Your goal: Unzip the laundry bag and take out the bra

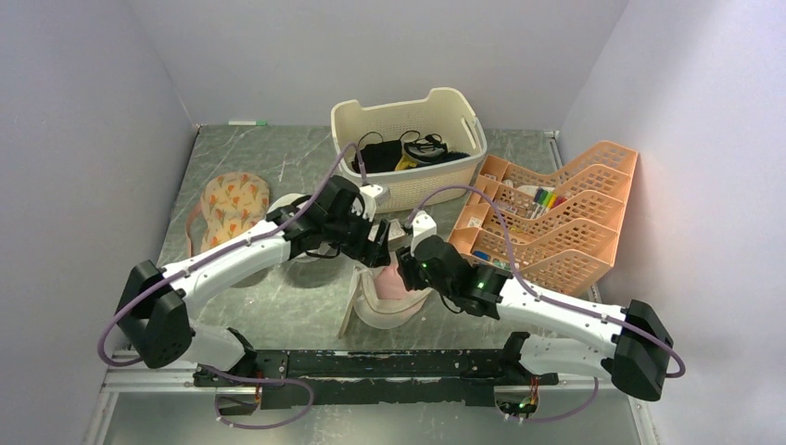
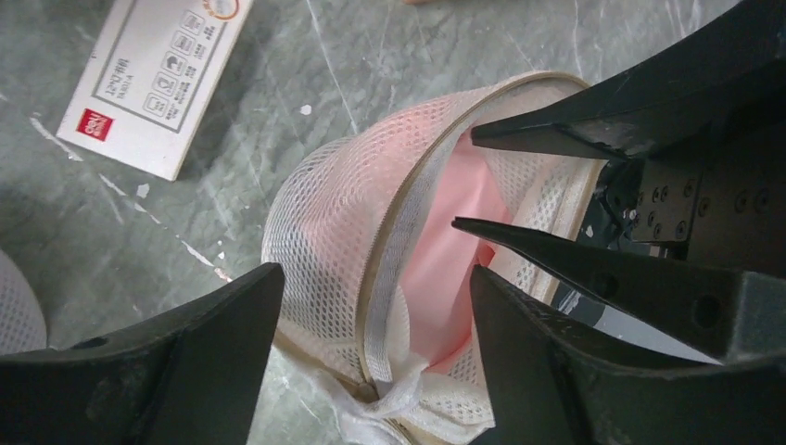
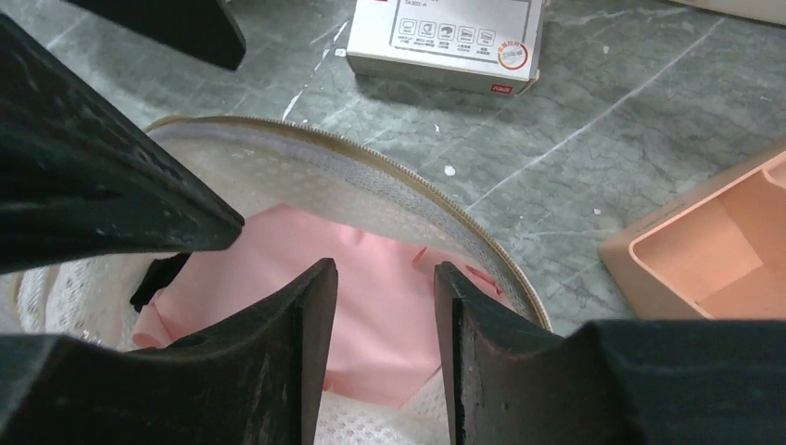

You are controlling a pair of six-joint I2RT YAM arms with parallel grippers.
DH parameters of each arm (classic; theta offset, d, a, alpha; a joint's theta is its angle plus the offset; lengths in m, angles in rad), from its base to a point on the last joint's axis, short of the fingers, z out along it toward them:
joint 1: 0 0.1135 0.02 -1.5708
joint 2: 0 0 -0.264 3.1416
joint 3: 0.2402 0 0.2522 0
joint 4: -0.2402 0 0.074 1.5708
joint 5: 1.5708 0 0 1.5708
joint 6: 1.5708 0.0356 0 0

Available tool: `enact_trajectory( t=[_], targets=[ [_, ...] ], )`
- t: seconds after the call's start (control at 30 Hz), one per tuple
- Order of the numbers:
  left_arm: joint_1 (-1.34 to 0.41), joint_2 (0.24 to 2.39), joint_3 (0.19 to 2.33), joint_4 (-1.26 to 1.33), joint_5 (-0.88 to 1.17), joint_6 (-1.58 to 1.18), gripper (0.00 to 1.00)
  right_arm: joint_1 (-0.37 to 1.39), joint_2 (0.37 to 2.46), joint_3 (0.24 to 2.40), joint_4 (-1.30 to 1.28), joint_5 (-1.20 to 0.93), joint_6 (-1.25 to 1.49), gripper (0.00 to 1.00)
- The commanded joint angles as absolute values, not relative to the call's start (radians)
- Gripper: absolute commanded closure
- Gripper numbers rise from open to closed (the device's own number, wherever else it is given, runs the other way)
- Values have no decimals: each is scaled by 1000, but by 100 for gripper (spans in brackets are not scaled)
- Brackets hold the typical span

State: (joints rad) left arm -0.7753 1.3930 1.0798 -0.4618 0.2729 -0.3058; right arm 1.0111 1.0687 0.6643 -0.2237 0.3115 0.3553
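Observation:
The laundry bag [image 1: 382,313] lies at the table's middle, its zip open. In the left wrist view its white mesh wall [image 2: 324,222] gapes along the zip and the pink bra [image 2: 463,232] shows inside. My left gripper [image 2: 375,273] is open, one finger on each side of the mesh wall and the zip end. My right gripper [image 3: 385,269] is open with its tips still above the bag's opening, over the pink bra. In the top view both grippers, left [image 1: 378,243] and right [image 1: 408,255], meet over the bag.
A white box [image 3: 445,42] lies on the table beyond the bag. A cream basket [image 1: 408,139] stands at the back, an orange organizer [image 1: 556,218] at the right. A floral fabric piece [image 1: 232,199] and a plain white mesh bag [image 1: 289,206] lie at the left.

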Motion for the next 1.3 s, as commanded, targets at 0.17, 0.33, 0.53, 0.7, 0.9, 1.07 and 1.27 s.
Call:
enact_trajectory(
  t=[0.17,0.33,0.53,0.7,0.9,1.07,1.27],
  targets=[
    [-758,1461,1104,-464,300,-274,38,1014,1138,679,-215,403,351,62],
    [-755,1479,1108,-462,320,-276,60,1014,1123,635,-171,391,336,61],
    [-750,1517,1112,-460,364,-268,81,1015,1173,626,-133,458,320,59],
    [-749,1510,1104,-444,405,-268,93,1014,1211,617,-103,494,308,62],
    [-749,1482,1096,-428,400,-268,93,1014,1205,602,-51,486,312,71],
    [-750,1454,1088,-417,394,-266,93,1014,1187,619,-75,444,338,91],
    [-749,1417,1074,-390,405,-269,93,1014,1124,639,-94,351,378,100]
  ],
)
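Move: The laundry bag's open zip rim lies about 4 cm below the left hand and 1 cm to its right, level fore and aft. The white box is some 7 cm ahead of that hand and 1 cm right, the round white bag about 9 cm ahead and 17 cm left. From the right hand, the pink bra is roughly 6 cm below, 2 cm back and 2 cm left; the white box is 7 cm ahead and 3 cm left. Both hands sink about 4 cm and close, left pinching the rim, right the bra's edge, then ease up. ##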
